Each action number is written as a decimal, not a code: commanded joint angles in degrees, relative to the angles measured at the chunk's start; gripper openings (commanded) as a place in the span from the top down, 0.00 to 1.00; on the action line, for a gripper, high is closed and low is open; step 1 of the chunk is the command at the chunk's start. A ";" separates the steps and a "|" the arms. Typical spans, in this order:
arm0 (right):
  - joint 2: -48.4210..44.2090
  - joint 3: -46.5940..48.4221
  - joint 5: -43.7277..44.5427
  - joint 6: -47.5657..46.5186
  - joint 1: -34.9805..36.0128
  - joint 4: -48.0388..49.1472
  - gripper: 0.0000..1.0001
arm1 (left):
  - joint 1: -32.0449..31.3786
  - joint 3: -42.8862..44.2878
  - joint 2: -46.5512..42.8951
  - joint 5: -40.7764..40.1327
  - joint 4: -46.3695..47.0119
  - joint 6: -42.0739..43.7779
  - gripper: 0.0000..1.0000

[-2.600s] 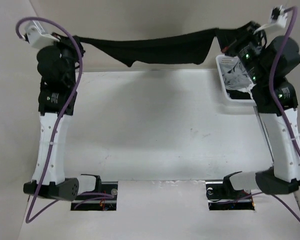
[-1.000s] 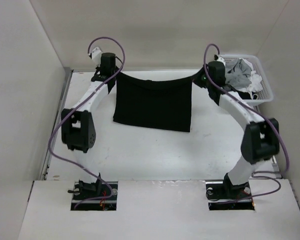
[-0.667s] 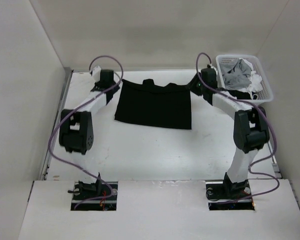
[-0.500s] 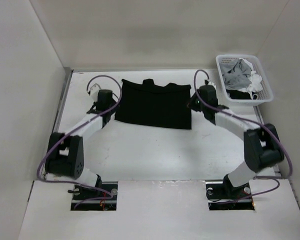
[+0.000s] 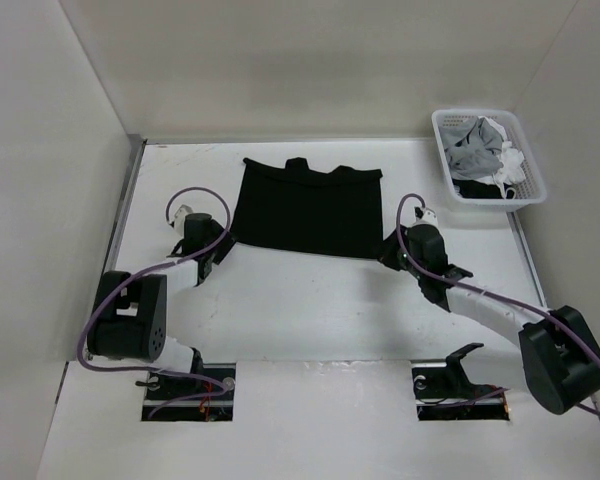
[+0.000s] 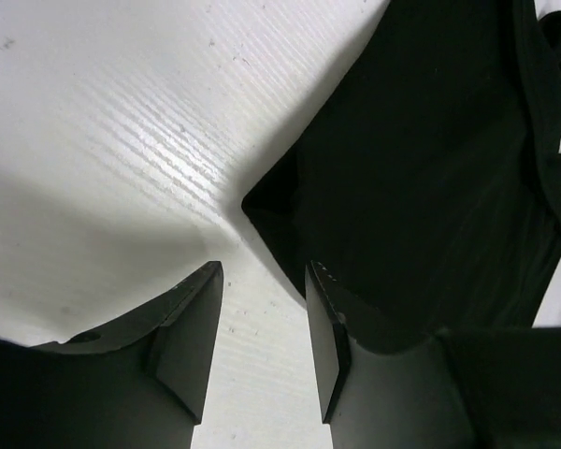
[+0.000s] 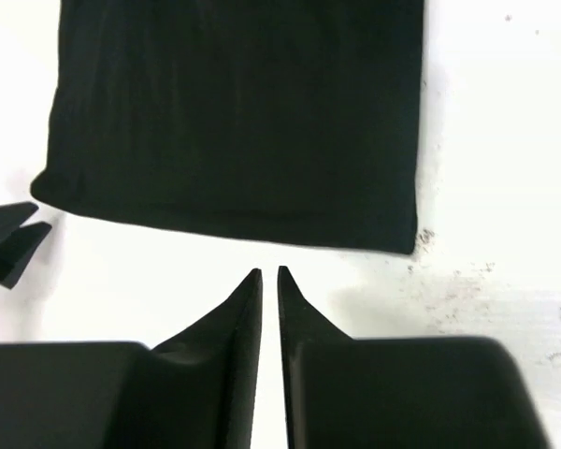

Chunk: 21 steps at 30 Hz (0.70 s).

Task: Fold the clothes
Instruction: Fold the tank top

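Note:
The clothes, a black sleeveless top (image 5: pixel 305 210), lie spread flat on the white table, straps toward the far wall. My left gripper (image 5: pixel 219 244) sits low just off the top's near left corner. In the left wrist view that corner of the clothes (image 6: pixel 421 159) is a little ahead of my left gripper (image 6: pixel 264 271), whose jaws stand open over bare table. My right gripper (image 5: pixel 389 250) is at the near right corner. In the right wrist view my right gripper (image 7: pixel 269 273) stops short of the hem of the clothes (image 7: pixel 234 112), jaws a narrow slit apart and empty.
A white lattice basket (image 5: pixel 443 150) with grey and white garments (image 5: pixel 478 150) stands at the far right corner. Walls close in the table on the left, back and right. Bare white table (image 5: pixel 310 300) lies between the top and the arm bases.
Both grippers let go of the top's upper edge, and it now lies flat. Both arms have pulled back toward me, down to its near corners, and the left gripper's jaws have opened.

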 commanded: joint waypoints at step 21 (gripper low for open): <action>1.04 -7.99 4.29 5.99 -2.69 8.93 0.57 | 2.85 -1.62 11.02 1.60 16.58 -4.74 0.86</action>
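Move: The tank top's near left corner lies about 3 cm ahead of the left hand, hardly off to the side, and some 3 cm below it. From that hand, the tank top's neck straps are roughly 22 cm ahead and 17 cm right. Its near right corner is about 4 cm ahead of the right hand, 3 cm right and 8 cm below; from this hand its far right corner stands about 26 cm ahead and 4 cm right, and the basket about 27 cm ahead and 29 cm right. Forward about 3 cm and down nearly 2, the left hand slides its fingertips onto the near left corner of the tank top and narrows them around the cloth, tipping up slightly. The right hand sinks about 4 cm and drifts right and a little back towards the near right corner, turning slightly clockwise as its almost shut fingers open, still short of the cloth. ##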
